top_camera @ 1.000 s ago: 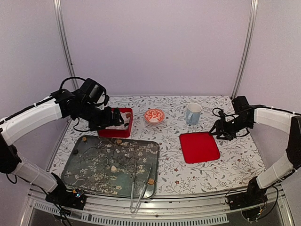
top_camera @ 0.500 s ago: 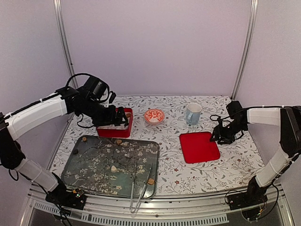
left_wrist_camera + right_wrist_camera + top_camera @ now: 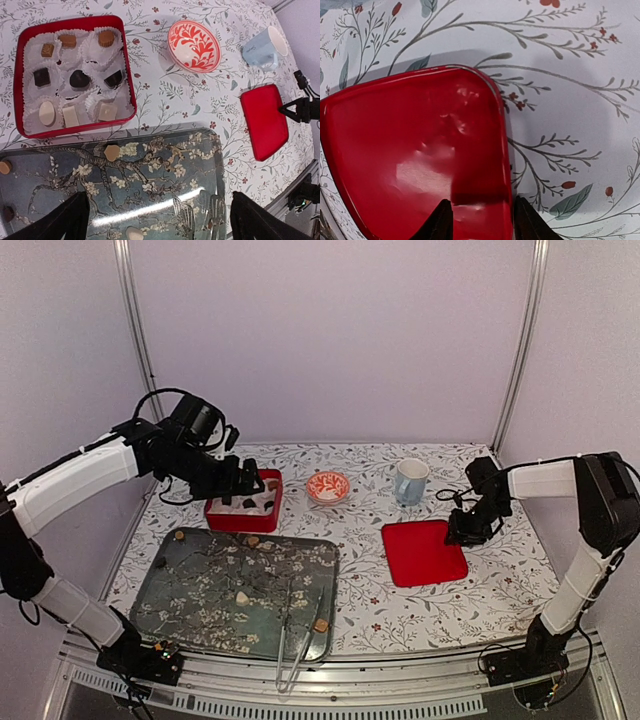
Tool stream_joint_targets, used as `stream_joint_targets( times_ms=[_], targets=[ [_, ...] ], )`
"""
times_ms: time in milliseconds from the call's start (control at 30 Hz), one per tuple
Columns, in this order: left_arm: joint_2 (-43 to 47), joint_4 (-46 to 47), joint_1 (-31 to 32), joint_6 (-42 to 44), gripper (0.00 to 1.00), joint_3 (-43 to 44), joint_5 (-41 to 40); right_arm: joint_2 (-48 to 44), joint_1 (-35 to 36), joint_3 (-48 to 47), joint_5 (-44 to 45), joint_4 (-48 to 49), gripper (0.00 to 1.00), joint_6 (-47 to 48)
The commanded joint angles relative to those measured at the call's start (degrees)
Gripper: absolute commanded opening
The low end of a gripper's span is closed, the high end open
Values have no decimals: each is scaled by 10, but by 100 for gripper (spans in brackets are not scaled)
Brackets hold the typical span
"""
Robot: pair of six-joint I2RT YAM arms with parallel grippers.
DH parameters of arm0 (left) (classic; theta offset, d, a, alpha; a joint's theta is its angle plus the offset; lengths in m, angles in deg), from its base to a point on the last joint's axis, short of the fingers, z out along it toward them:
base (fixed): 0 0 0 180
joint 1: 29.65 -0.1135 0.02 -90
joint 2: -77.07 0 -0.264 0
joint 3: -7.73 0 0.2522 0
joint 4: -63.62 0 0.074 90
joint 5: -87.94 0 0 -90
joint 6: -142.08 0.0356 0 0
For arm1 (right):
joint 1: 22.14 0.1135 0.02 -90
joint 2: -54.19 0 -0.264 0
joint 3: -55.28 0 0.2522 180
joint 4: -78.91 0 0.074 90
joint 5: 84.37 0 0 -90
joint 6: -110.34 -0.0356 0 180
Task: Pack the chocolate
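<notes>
The chocolate is split. Several dark, caramel and cream pieces sit in white paper cups in the red box [image 3: 126, 75] [image 3: 240, 524]. Loose pieces lie on the blossom-patterned tray [image 3: 165, 170] [image 3: 200, 605], such as a caramel piece [image 3: 112, 152] and a cream piece [image 3: 242, 597]. My left gripper [image 3: 160, 227] [image 3: 248, 486] hangs open and empty above the box's near edge. The red lid [image 3: 415, 150] [image 3: 423, 552] lies flat on the tablecloth. My right gripper [image 3: 482, 220] [image 3: 462, 530] straddles its right edge, one finger over the lid and one over the cloth, with nothing lifted.
A red-and-white patterned bowl [image 3: 328, 486] [image 3: 194, 45] and a pale blue mug [image 3: 410, 480] [image 3: 265, 47] stand at the back. Metal tongs [image 3: 295, 650] lie on the tray's near right corner. Frame posts rise at both back corners.
The right gripper has moved down onto the lid's right edge, its jaws narrowing. The left gripper has drawn back from over the box, so the pieces inside show.
</notes>
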Motion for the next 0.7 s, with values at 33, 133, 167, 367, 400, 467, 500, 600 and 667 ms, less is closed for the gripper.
stream_joint_targets(
  times_ms=[33,133,167,367,400,467,500,600,667],
  targets=[
    [-11,-9,-15,29,99,25,-10,43,47,-32,64,-14,34,7],
    [-13,-9,-22,36,99,24,-7,57,59,-30,84,-23,27,-2],
    [-14,-9,-25,38,99,25,-6,58,59,-26,86,-24,26,-6],
    [-20,-10,-35,46,99,28,-1,68,62,-1,99,-17,5,-11],
    [-21,-10,-36,48,99,27,0,70,65,0,103,-18,0,-10],
    [-22,-10,-37,50,99,25,2,73,70,1,112,-22,0,-7],
    [-24,-10,-38,51,99,26,3,72,73,0,117,-24,0,-6],
    [-25,-11,-41,57,99,29,5,64,82,-5,118,-34,0,-9],
    [-25,-10,-41,64,99,34,10,45,82,-12,94,-36,0,-13]
  ],
)
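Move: The red lid's right rim runs between the right hand's half-open fingertips; the lid's middle is about 6 cm to this hand's left, 3 cm back and 1 cm lower. The mug stands some 11 cm ahead and 10 cm left of the hand, the bowl about 12 cm ahead and 28 cm left. From the raised left hand, the lid lies level with it fore and aft, roughly 35 cm right and 19 cm below. The right hand's fingers shut from half open and pinch the lid's right rim, between its middle and far corner, while the hand eases nearly 2 cm left and about 1 cm forward and sinks a touch. It rolls some 10 degrees, left side down, to bring the fingers upright. The open left hand drifts about 2 cm forward and left, well above the table. ##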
